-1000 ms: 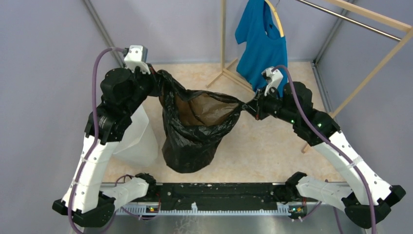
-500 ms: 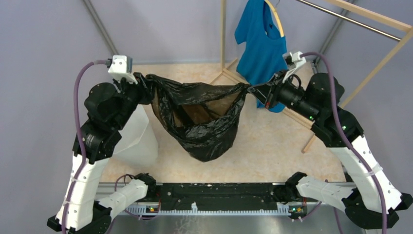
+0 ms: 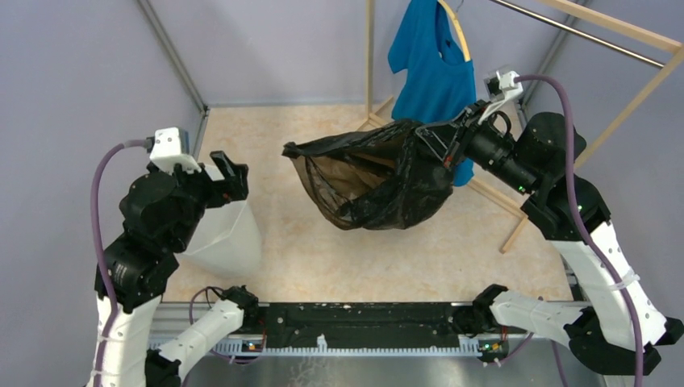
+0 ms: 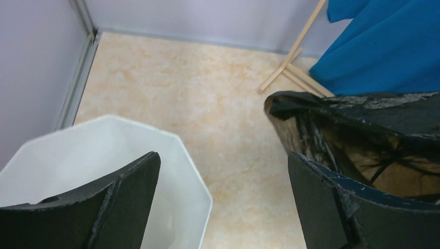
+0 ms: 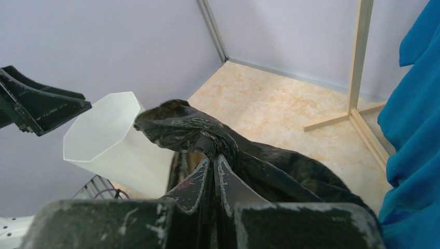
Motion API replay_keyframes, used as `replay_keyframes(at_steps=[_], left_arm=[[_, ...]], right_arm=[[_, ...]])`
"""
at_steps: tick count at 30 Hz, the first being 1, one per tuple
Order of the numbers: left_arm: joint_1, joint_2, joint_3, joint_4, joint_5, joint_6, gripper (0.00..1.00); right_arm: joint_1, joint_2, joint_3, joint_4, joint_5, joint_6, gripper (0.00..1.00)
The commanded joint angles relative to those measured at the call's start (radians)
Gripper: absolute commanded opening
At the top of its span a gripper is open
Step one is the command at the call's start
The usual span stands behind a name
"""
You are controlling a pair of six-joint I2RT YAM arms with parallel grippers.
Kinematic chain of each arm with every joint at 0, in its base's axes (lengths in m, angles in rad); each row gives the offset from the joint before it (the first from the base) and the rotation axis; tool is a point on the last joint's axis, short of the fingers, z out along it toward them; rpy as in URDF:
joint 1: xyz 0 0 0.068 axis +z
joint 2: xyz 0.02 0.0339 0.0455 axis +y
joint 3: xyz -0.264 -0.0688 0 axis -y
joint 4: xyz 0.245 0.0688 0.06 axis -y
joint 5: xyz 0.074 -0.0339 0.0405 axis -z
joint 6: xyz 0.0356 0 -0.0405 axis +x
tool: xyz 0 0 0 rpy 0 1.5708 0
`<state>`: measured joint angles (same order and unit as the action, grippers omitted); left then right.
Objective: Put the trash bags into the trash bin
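The black crinkled trash bag (image 3: 375, 173) hangs in the air right of centre, its brownish mouth facing left. It shows in the left wrist view (image 4: 363, 135) and in the right wrist view (image 5: 218, 137). My right gripper (image 3: 427, 145) is shut on the bag's rim and carries it alone; in the right wrist view (image 5: 214, 162) the jaws pinch the plastic. My left gripper (image 3: 230, 173) is open and empty above the white faceted trash bin (image 3: 222, 238), apart from the bag. In the left wrist view (image 4: 223, 171) the bin's rim (image 4: 171, 140) lies under its left finger.
A blue T-shirt (image 3: 431, 76) hangs on a wooden rack (image 3: 371, 72) at the back right, close behind the right gripper. Grey walls enclose the beige floor (image 3: 323, 250). The arm bases and a black rail (image 3: 355, 318) run along the near edge.
My left gripper has let go of the bag and drawn back left over the bin. My right gripper has lifted the bag up and to the right; it now hangs from that side only.
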<state>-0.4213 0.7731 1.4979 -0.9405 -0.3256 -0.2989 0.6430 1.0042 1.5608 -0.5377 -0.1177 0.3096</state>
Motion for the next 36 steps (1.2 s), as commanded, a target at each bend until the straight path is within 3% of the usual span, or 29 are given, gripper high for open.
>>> replay_keyframes(at_steps=[1, 6, 11, 15, 21, 24, 28, 36], left_arm=[[-0.002, 0.045, -0.038, -0.19, -0.026, -0.091, 0.99], [-0.002, 0.1, -0.081, -0.275, 0.015, -0.114, 0.98], [-0.002, 0.128, -0.115, -0.251, 0.061, -0.092, 0.9], [-0.002, 0.167, -0.143, -0.224, 0.078, -0.073, 0.74], [-0.002, 0.191, -0.183, -0.202, 0.071, -0.063, 0.39], [-0.002, 0.168, -0.182, -0.137, 0.185, -0.053, 0.27], [-0.003, 0.157, -0.189, -0.03, 0.371, -0.074, 0.01], [-0.037, 0.198, -0.193, 0.123, 0.537, -0.149, 0.0]], right_arm=[[-0.003, -0.005, 0.036, 0.044, 0.011, -0.02, 0.0], [-0.004, -0.009, 0.053, 0.032, 0.018, -0.032, 0.0], [-0.004, -0.025, 0.049, 0.034, 0.02, -0.033, 0.0], [-0.003, -0.035, 0.053, 0.022, 0.025, -0.035, 0.0], [-0.004, -0.052, 0.102, 0.008, 0.051, -0.056, 0.0], [-0.004, -0.056, 0.131, 0.012, 0.068, -0.068, 0.0], [-0.003, -0.074, 0.151, 0.057, 0.081, -0.059, 0.0], [-0.004, -0.117, 0.168, 0.248, 0.092, -0.028, 0.0]])
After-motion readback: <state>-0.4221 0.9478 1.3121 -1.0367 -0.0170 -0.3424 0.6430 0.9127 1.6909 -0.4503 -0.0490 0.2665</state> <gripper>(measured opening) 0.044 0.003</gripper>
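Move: The right-hand side of the trash bin's rim lies almost straight below the open left hand, about 13 cm down and 1 cm ahead. The bin's middle is some 12 cm to that hand's left, 1 cm back and 27 cm down. The trash bag's middle is about 28 cm to its right, level with it both ways. From the right hand, which holds the bag, that rim side is roughly 42 cm left, 4 cm back and 20 cm down. The left hand pinches the trash bin's rim on its right-hand side: it drops about 15 cm almost straight down, tipping some 30 degrees nose-down, and its wide-open fingers close over the thin wall. It then drags the rim about 5 cm to the right, rising slightly and turning clockwise. Still gripping the bag, the right hand mostly waits, then lifts it about 10 cm, drawing right and back while tipping up. ##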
